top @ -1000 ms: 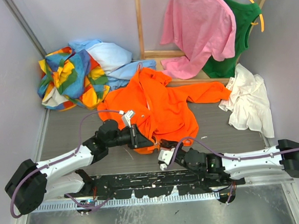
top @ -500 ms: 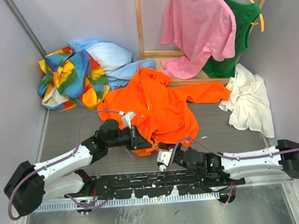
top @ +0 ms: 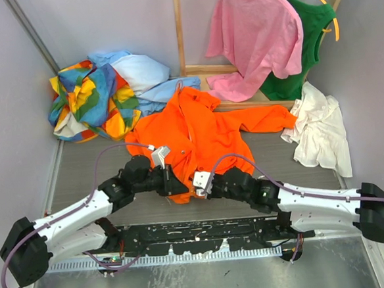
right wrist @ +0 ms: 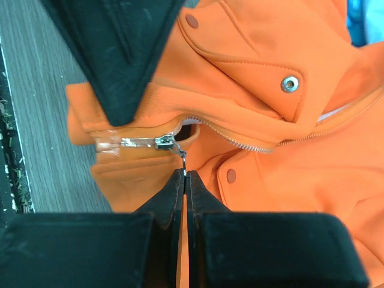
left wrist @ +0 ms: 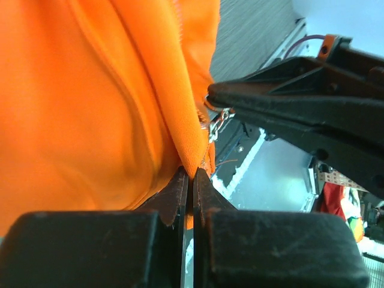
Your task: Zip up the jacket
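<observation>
The bright orange jacket (top: 211, 133) lies spread on the grey table, its front zipper open above the hem. My left gripper (top: 184, 186) is shut on the bottom hem edge (left wrist: 193, 174) beside the zipper's start. My right gripper (top: 195, 190) meets it from the right. In the right wrist view the right gripper (right wrist: 185, 174) is shut on the small metal pull tab hanging from the zipper slider (right wrist: 164, 142), which sits low, near the hem. The silver zipper teeth (right wrist: 240, 141) run apart beyond it. The left finger (right wrist: 114, 48) crosses the top of that view.
A multicoloured garment (top: 90, 98) and a light blue cloth (top: 141, 75) are piled at the back left. A pink T-shirt (top: 253, 34) and a green shirt (top: 313, 36) hang at the back right, above a white cloth (top: 320, 132). A black rail (top: 198, 232) borders the near edge.
My right arm has swung up and left to the jacket's hem and its jaws have shut on the zipper pull. The left gripper has kept its hold and shifted slightly.
</observation>
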`<state>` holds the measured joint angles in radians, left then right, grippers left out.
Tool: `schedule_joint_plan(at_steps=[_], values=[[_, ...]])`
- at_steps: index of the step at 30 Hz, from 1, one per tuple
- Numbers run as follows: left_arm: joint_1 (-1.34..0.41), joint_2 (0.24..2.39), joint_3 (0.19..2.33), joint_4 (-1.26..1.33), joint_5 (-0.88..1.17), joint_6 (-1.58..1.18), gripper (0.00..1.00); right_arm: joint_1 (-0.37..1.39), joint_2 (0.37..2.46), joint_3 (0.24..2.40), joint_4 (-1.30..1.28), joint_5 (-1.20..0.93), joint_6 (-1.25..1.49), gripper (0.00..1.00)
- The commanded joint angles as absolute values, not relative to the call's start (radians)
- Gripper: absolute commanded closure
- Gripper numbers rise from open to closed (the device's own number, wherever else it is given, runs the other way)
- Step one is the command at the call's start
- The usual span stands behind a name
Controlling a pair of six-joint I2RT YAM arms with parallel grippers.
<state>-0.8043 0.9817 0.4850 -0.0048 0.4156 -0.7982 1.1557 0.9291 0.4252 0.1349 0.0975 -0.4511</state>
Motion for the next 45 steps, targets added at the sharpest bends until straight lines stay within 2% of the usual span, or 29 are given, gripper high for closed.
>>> schedule_joint_plan(at_steps=[1, 11, 17, 26, 32, 38, 41, 45], values=[[-0.809, 0.947, 0.504, -0.180, 0.385, -0.735, 1.00, 1.094, 0.982, 0.562, 0.017, 0.115, -0.389, 0.99], [-0.808, 0.900, 0.516, -0.292, 0.305, -0.698, 1.00, 0.972, 1.082, 0.665, -0.046, 0.112, -0.290, 0.99], [-0.807, 0.838, 0.563, -0.424, 0.144, -0.659, 1.00, 0.929, 1.068, 0.678, -0.008, 0.149, -0.259, 0.99], [-0.803, 0.855, 0.917, -0.665, -0.215, -0.422, 1.00, 0.848, 1.096, 0.847, -0.034, 0.164, -0.249, 1.00], [-0.797, 0.930, 1.256, -0.716, -0.346, -0.239, 1.00, 0.803, 1.123, 1.066, -0.110, 0.163, -0.274, 0.99], [-0.796, 0.950, 1.505, -0.758, -0.413, -0.125, 1.00, 0.802, 1.133, 1.299, -0.205, 0.138, -0.325, 1.00], [-0.795, 0.902, 1.518, -0.772, -0.412, -0.118, 1.00, 0.801, 1.124, 1.362, -0.278, 0.027, -0.328, 0.99], [-0.795, 0.807, 1.382, -0.745, -0.413, -0.151, 1.00, 0.801, 1.096, 1.286, -0.276, -0.096, -0.279, 0.99]])
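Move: The right hand already pinches the pull, with the zip slider about 1 cm to its left; the jacket collar it heads for is some 30 cm ahead, roughly 5 cm lower. The light-blue clothes lie about 34 cm ahead and 13 cm left, the multicoloured cloth about 31 cm ahead and 30 cm left. For the left hand, already holding the hem, the slider is about 3 cm right and 1 cm back. Right hand draws the pull forward, then both rise some 27 cm, left hand carrying the hem leftward. ##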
